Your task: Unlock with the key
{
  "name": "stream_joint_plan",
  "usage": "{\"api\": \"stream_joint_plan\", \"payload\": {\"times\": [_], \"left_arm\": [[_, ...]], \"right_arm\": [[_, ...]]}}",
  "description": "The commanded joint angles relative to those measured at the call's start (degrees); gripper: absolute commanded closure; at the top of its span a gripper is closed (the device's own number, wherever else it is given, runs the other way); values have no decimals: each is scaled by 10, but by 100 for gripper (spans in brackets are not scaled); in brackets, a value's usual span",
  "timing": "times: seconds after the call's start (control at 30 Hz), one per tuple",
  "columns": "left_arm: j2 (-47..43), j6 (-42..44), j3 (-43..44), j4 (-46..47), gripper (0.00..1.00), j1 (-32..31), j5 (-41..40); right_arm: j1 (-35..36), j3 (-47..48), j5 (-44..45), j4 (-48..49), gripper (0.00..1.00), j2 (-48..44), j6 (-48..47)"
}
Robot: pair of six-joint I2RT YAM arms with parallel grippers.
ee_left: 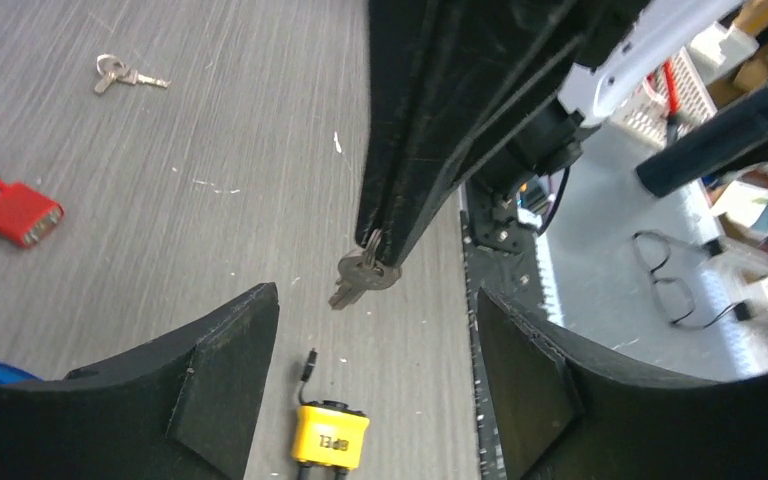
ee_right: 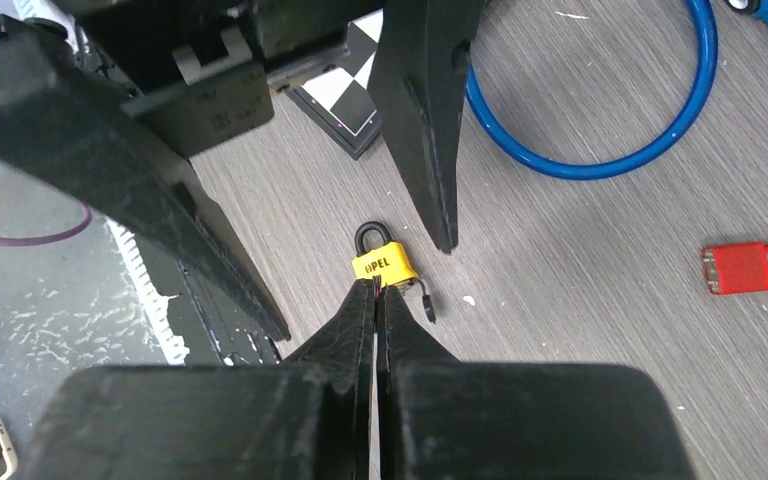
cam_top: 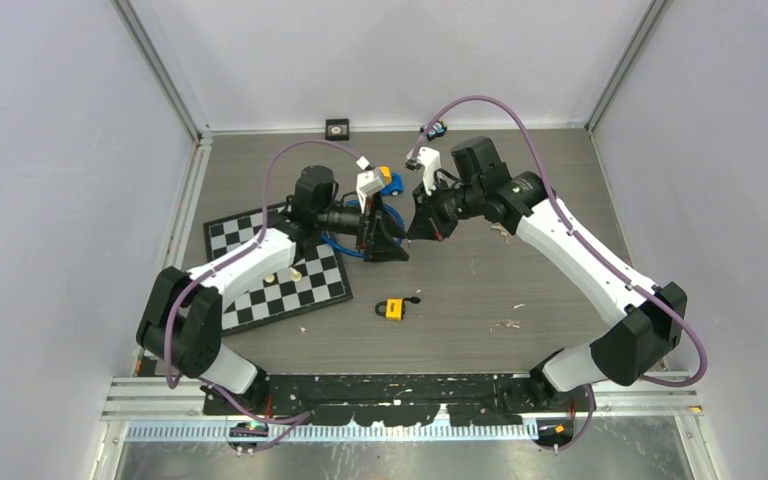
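A yellow padlock (cam_top: 395, 309) lies on the grey table near the front middle; it also shows in the left wrist view (ee_left: 330, 436) and the right wrist view (ee_right: 384, 265). My right gripper (cam_top: 423, 229) is shut on a small metal key (ee_left: 363, 278), which hangs from its fingertips above the table. In the right wrist view the closed right gripper (ee_right: 375, 286) hides the key. My left gripper (cam_top: 386, 241) is open and empty, facing the right gripper; in its own view the left gripper (ee_left: 375, 298) has the key between its spread jaws.
A checkered board (cam_top: 280, 285) lies under the left arm. A blue ring (ee_right: 600, 130) lies behind the grippers and a blue toy car (cam_top: 392, 181) beyond it. A red lock (ee_left: 20, 212) and a second key bunch (ee_left: 125, 72) lie on the table.
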Motion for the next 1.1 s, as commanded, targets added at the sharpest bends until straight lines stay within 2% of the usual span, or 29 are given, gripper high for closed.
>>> {"api": "stream_joint_plan", "payload": {"times": [0.0, 0.07, 0.33, 0.47, 0.6, 0.8, 0.9, 1.07], "left_arm": [[-6, 108, 13, 35, 26, -18, 4], [0, 113, 8, 52, 31, -24, -8], [5, 119, -15, 78, 63, -35, -25], [-2, 126, -26, 77, 71, -35, -27], [-5, 132, -25, 69, 84, -35, -31], [-14, 160, -24, 39, 91, -35, -33], [-18, 164, -22, 32, 99, -35, -33], [-29, 186, -19, -1, 100, -35, -36]], "right_arm": [[-11, 2, -36, 32, 99, -22, 24], [-14, -1, -41, 36, 99, -23, 30], [-23, -9, -44, 40, 99, -24, 34], [-24, -12, -39, 41, 99, -24, 34], [-26, -11, -37, 41, 99, -26, 34], [-28, -15, -28, 40, 99, -30, 30], [-29, -17, -23, 40, 100, -30, 27], [-29, -21, -11, 36, 99, -33, 16]]}}
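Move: Poking out of the right fingertips, the key sits between the open left fingers, about 2 cm right of the left hand point, 2 cm below it and level fore and aft. From the left hand, the yellow padlock lies some 5 cm back, 2 cm left; the blue cable's middle 14 cm ahead, 9 cm left; the red lock 14 cm ahead, 8 cm right; all about 21 cm down. From the right hand, the key is 2 cm left, 1 cm down. Closing from wide open to shut, the left fingers pinch the key that the right hand still holds. The left hand first eases about 1.5 cm right towards the right fingertips, then sinks some 2 cm, rolling about 15 degrees so its forward side rises. The right hand stays nearly in place, fingers shut on its grip. ##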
